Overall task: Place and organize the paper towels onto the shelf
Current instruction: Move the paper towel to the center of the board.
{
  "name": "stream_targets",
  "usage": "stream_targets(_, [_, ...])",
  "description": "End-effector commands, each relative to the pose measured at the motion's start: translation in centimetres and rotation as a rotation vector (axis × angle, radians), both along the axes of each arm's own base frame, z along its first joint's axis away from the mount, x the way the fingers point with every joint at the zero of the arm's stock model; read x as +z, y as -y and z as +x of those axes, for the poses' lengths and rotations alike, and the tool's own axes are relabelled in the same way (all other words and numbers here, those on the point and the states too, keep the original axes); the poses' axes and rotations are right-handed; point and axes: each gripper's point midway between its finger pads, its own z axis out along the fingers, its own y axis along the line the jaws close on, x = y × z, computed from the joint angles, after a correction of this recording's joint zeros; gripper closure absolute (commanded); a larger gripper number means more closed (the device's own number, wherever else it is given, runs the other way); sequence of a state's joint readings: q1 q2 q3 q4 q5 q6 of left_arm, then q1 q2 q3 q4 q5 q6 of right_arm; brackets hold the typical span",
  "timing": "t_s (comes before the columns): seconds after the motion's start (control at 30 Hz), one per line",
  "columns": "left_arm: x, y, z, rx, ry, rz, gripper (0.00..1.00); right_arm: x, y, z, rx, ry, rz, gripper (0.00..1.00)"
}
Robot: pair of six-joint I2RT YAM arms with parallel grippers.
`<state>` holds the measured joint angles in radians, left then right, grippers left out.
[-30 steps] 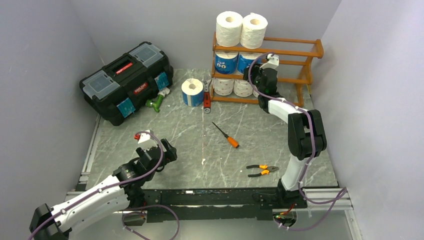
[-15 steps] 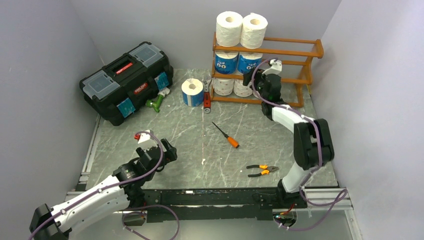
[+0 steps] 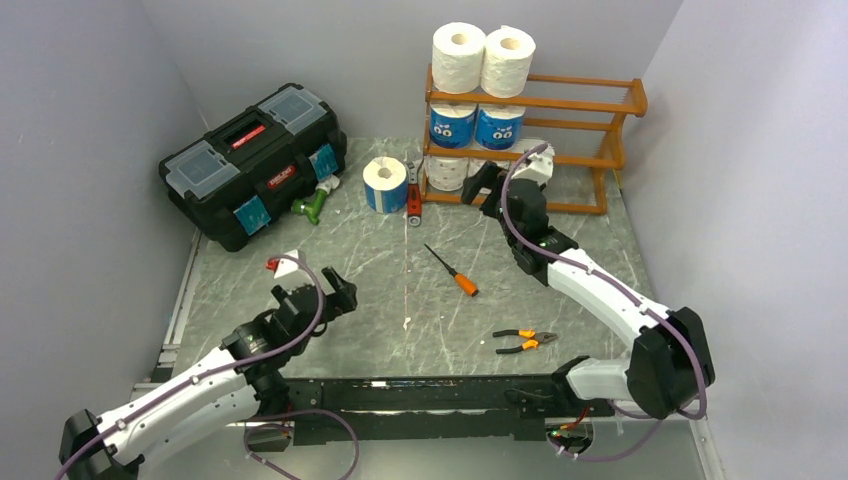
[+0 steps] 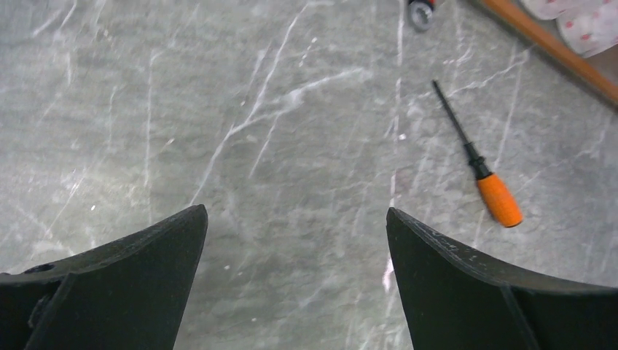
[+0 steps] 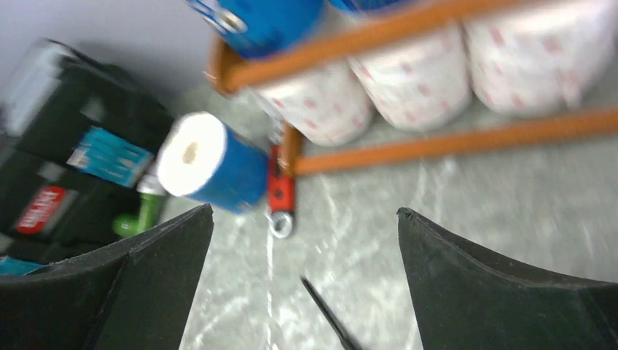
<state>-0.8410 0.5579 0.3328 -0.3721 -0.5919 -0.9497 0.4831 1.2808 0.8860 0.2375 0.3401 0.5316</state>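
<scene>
The shelf stands at the back right. On its top are two white paper towels. Two blue ones stand on the left half of the middle tier. The right wrist view shows three white rolls on the bottom tier behind the shelf rail. One blue roll stands on the table left of the shelf. My right gripper hangs open and empty just in front of the bottom tier. Low over the near left of the table, my left gripper is open with nothing in it.
A black toolbox sits at the back left, with a green object beside it. A red tool lies by the shelf's left leg. An orange-handled screwdriver and pliers lie mid-table.
My right gripper has drawn back from the bottom tier toward the near left, its jaws spreading wide. The left gripper has shifted slightly.
</scene>
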Motion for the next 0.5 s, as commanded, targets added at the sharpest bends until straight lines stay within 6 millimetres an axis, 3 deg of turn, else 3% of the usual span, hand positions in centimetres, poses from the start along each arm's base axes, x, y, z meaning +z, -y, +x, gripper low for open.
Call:
stream_targets(0.0, [5.7, 1.3, 2.4, 0.009, 0.105, -0.049, 0.01, -6.2, 3.8, -3.4, -0.252, -0.306, 0.063, 0.00])
stream_targets(0.23, [8.3, 3.9, 6.6, -0.036, 0.073, -0.119, 0.01, -9.5, 2.4, -8.3, -0.047, -0.380, 0.084, 0.00])
stream_targets(0.4, [8.1, 5.5, 10.5, -0.073, -0.052, -0.221, 0.01, -10.8, 3.4, -10.8, -0.035, -0.401, 0.125, 0.00])
stream_targets(0.47, [7.8, 5.2, 12.3, -0.056, -0.104, -0.237, 0.01, -11.6, 3.5, -11.5, -0.009, -0.418, 0.099, 0.00])
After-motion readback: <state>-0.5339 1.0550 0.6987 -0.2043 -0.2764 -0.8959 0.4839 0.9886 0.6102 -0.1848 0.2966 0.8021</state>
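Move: The lone blue-wrapped paper towel stands about 27 cm ahead of the left hand, 10 cm to its right and some 6 cm lower. The red wrench lies 6 cm to the right of that towel, the green tool some 16 cm to the left of it. The screwdriver is about 8 cm ahead of the left hand and 26 cm right. From the right hand the towel lies about 9 cm ahead, 19 cm left and 20 cm down. Open left hand reaches 9 cm forward and up towards the paper towel; right sinks back from the shelf. ##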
